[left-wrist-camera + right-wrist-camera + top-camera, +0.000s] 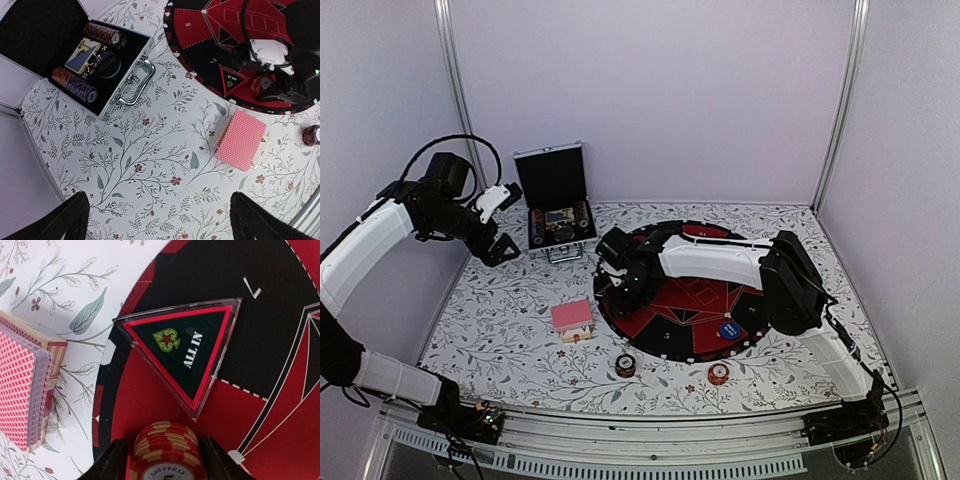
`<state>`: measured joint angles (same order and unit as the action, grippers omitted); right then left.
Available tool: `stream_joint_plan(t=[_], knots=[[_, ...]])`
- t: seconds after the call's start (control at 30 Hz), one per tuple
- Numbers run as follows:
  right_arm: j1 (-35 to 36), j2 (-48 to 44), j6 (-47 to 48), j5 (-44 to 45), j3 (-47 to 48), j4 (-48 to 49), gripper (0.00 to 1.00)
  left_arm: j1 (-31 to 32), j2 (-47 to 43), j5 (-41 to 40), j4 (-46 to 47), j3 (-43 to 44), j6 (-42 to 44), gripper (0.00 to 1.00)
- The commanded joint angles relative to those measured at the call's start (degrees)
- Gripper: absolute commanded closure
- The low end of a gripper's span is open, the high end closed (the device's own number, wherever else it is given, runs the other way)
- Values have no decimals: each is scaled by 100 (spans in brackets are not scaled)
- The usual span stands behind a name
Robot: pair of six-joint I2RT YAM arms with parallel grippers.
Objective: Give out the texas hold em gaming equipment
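Note:
A stack of red and tan striped poker chips (167, 450) stands on the red part of the round mat (150, 400). My right gripper (165, 462) is open around it, one finger close on each side with slim gaps. Just beyond lies a clear triangular "ALL IN" marker (185, 347). Pink-backed cards (241, 140) lie on their small box on the flowered cloth, left of the mat (680, 300). My left gripper (160, 212) hangs open and empty high over the cloth near the case (555, 205). A blue button (729, 329) sits on the mat's near side.
The open black case (75, 55) with a silver edge holds more chip rows and a card deck at the back left. Two short chip stacks (625, 365) (718, 374) stand on the cloth in front of the mat. Walls close in on three sides.

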<state>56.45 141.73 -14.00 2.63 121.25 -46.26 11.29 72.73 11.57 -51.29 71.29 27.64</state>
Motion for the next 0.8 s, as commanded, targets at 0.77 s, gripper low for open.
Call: stream_joint_plan(t=[0.77], knots=[[-414,-3948,-657,-199,-3614,1021,1,83,-83,125,-105,35,48,0]])
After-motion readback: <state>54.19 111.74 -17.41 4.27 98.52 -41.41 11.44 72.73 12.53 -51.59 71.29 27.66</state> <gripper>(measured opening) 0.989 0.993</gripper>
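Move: The red chip stack stands on the mat between the right gripper's fingertips, its middle about 1 cm below the hand point. The ALL IN triangle lies roughly 4 cm ahead and 3 cm to the left, the card deck some 11 cm left and 3 cm back, and the dark chip stack about 15 cm straight back. From the left hand, the red stack lies around 21 cm right, 2 cm ahead and 21 cm below. Keep the right gripper in place over the mat and go on spreading its fingers from about half to fully open, letting go of the red chip stack. Then lift straight off, picking up speed, to about 14 cm higher, swinging some 7 cm right over the mat late in the rise while the fingertips tilt about 10 degrees out to the left and forward. ##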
